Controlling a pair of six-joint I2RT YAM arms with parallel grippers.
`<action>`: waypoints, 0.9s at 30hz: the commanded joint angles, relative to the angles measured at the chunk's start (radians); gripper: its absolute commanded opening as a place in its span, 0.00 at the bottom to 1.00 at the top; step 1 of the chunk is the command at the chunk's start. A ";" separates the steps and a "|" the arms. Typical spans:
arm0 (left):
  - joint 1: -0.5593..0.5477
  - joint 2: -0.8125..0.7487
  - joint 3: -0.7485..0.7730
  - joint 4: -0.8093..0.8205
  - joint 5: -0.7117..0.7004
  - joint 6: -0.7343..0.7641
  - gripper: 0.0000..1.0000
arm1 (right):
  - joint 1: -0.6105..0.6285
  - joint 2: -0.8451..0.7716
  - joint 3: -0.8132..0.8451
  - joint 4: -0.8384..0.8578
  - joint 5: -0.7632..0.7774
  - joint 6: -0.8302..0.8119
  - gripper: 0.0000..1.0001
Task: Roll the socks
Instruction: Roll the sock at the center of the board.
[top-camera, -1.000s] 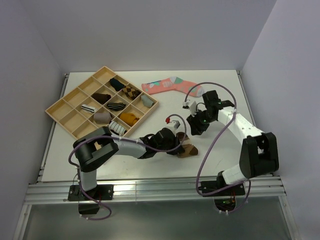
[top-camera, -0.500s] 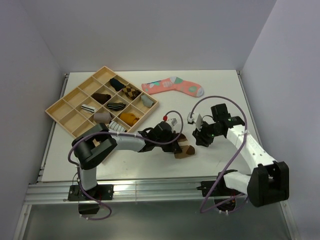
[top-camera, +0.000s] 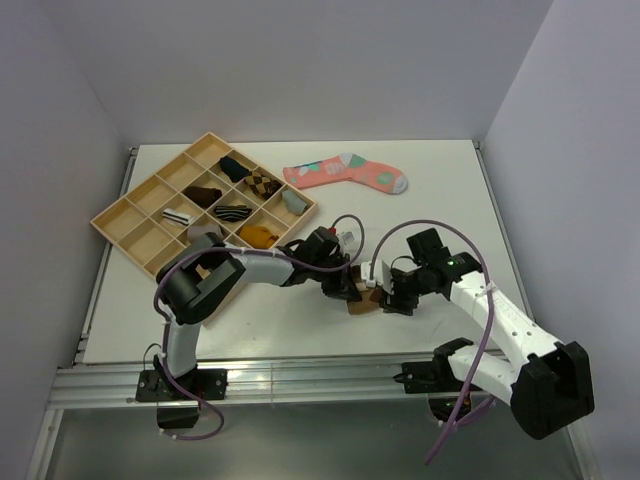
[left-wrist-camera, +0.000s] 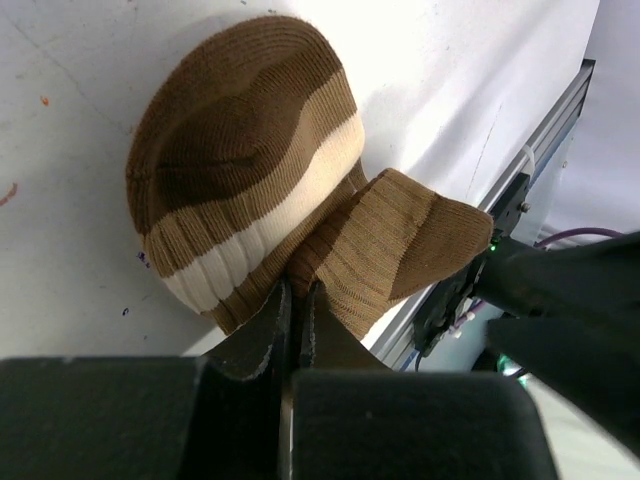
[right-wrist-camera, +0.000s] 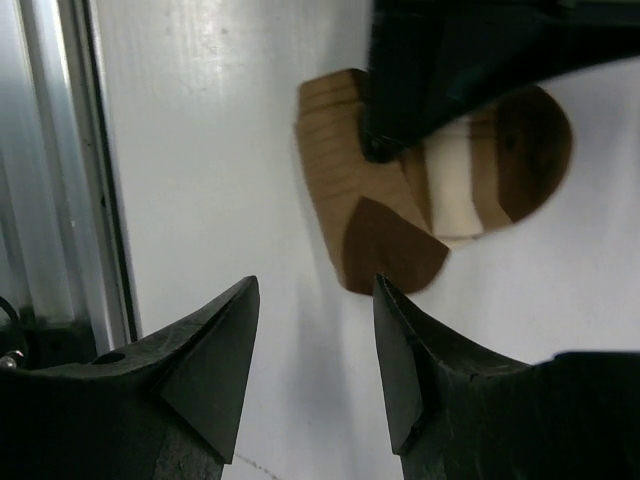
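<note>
The brown sock with tan bands (top-camera: 362, 304) lies partly rolled on the white table near the front middle. My left gripper (top-camera: 349, 289) is shut on its folded middle; in the left wrist view the fingers (left-wrist-camera: 270, 330) pinch the cloth below the rounded striped roll (left-wrist-camera: 245, 190). My right gripper (top-camera: 386, 296) is open just right of the sock, its jaws low over the table. In the right wrist view (right-wrist-camera: 315, 290) the sock's brown tip (right-wrist-camera: 392, 245) lies just ahead of the fingertips. No loose white striped sock shows.
A wooden tray (top-camera: 118, 222) with compartments at the back left holds several rolled socks, some white with black stripes (top-camera: 237, 254). A coral-pink sock (top-camera: 345, 172) lies flat at the back middle. The table's metal front rail (top-camera: 300, 375) is in front of the grippers.
My right gripper has come forward beside the sock. My left gripper has held the sock and shifted it slightly left.
</note>
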 joint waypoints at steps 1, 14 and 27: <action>0.005 0.113 -0.053 -0.312 -0.101 0.120 0.00 | 0.076 0.017 -0.035 0.055 0.016 -0.016 0.57; 0.021 0.121 -0.014 -0.334 -0.067 0.157 0.00 | 0.141 0.148 -0.063 0.227 0.082 0.021 0.57; 0.042 0.100 -0.008 -0.236 0.057 0.128 0.00 | 0.158 0.304 -0.013 0.254 0.143 0.048 0.54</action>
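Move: The brown striped sock is already pinched in the left hand, its middle about 3 cm to that hand's right, at its own distance out and roughly 1 cm lower. From the open right hand, the sock's loose near end lies some 5 cm left, 2 cm ahead and 7 cm below. The left fingertips are about 9 cm left, 3 cm ahead and 6 cm below. The pink sock lies flat some 32 cm ahead, 10 cm left and 8 cm below. The right hand's forward finger comes up against the dark corner of the sock's loose end as the hand sinks about 5 cm beside the left fingers and works nearly 3 cm left. On the way it first swings back a little, then forward about 3 cm; its fingers stay open. The left hand keeps its pinch and barely shifts. ##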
